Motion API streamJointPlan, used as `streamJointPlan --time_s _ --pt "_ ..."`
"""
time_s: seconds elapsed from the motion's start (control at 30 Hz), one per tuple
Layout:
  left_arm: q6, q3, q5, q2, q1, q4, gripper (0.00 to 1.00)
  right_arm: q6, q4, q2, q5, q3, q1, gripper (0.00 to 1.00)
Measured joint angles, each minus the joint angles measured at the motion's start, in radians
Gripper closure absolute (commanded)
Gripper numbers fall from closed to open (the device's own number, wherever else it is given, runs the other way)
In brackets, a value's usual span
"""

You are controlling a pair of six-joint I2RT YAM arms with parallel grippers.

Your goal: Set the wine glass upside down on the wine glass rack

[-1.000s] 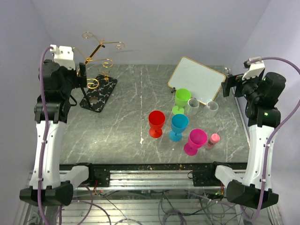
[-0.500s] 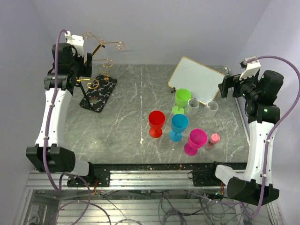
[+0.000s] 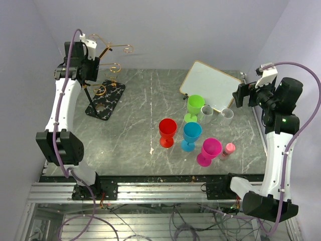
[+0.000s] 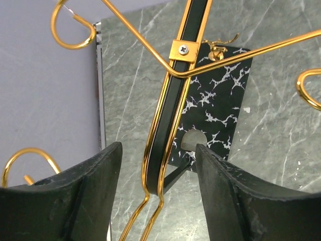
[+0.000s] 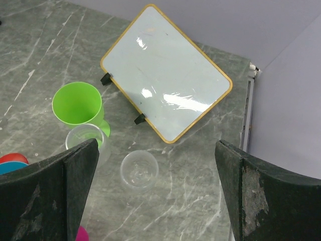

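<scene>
The wine glass rack (image 3: 104,56), a gold tree with curled arm ends, stands on its black base (image 3: 106,99) at the back left. My left gripper (image 3: 93,75) is high up at the rack. In the left wrist view the rack's stem (image 4: 170,115) runs between the jaws of the left gripper (image 4: 156,155), which is open, with a gap on each side. Two clear tumblers (image 3: 206,112) (image 3: 226,115) stand upright right of centre. My right gripper (image 3: 242,95) hovers above them, open and empty. In its wrist view two clear glasses are below the right gripper (image 5: 156,148).
Green (image 3: 195,105), red (image 3: 167,131), blue (image 3: 191,134) and magenta (image 3: 210,150) goblets stand upright mid-table. A small pink bottle (image 3: 228,149) sits beside the magenta one. A gold-framed whiteboard (image 3: 210,85) leans at the back right. Walls close in left, right and behind.
My left arm has come down and reached back to the rack's upper stem, and its jaws have narrowed around it. The right gripper has shifted slightly left.
</scene>
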Motion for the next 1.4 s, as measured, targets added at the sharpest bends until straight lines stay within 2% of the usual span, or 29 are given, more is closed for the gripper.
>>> streamJointPlan --time_s 0.1,0.2,0.27,0.43,0.53,0.8,1.13,1.4 --pt "0.006 0.018 0.000 0.041 0.004 -0.023 0.45 0.000 -0.006 0.000 -0.002 -0.006 0.000 0.00" --pt "0.009 0.043 0.003 0.081 0.009 -0.047 0.64 0.000 -0.008 -0.003 -0.005 -0.015 0.000 0.00" --pt "0.016 0.053 0.010 0.097 0.012 -0.058 0.73 0.000 -0.008 -0.008 -0.007 -0.025 -0.001 0.00" --pt "0.051 0.060 0.047 0.095 0.016 -0.080 0.82 0.000 -0.011 -0.019 -0.010 -0.046 -0.003 0.00" --pt "0.046 0.060 0.066 0.091 0.016 -0.087 0.92 0.000 -0.011 -0.019 -0.013 -0.047 -0.006 0.00" --pt "-0.020 0.059 0.109 0.067 0.001 -0.119 0.93 0.001 -0.011 -0.019 -0.021 -0.048 -0.014 0.00" --pt "-0.190 0.048 0.140 0.023 -0.134 -0.150 0.93 0.003 -0.011 -0.019 -0.040 -0.060 -0.019 0.00" --pt "-0.284 0.048 0.186 0.019 -0.146 -0.151 0.93 0.008 -0.008 -0.019 -0.050 -0.062 -0.024 0.00"
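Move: The gold-edged post of the wine glass rack stands between my left hand's open fingers, about 1 cm ahead and 3 cm below. Its bolt block is some 9 cm ahead, 2 cm to the right and 3 cm above my hand. The rack's black base lies about 4 cm ahead, 6 cm to the right and 28 cm below. From my right hand the post is roughly 14 cm ahead, 67 cm to the left and 8 cm lower. I sink my left hand about 3 cm, easing forward slightly, and close its fingers so that they pinch the rack's post from both sides. Keeping that grip, I swing the post some 11 cm to the right, drawing back about 3 cm, while my wrist rolls nearly 20 degrees, its left side going down, and turns slightly clockwise. ##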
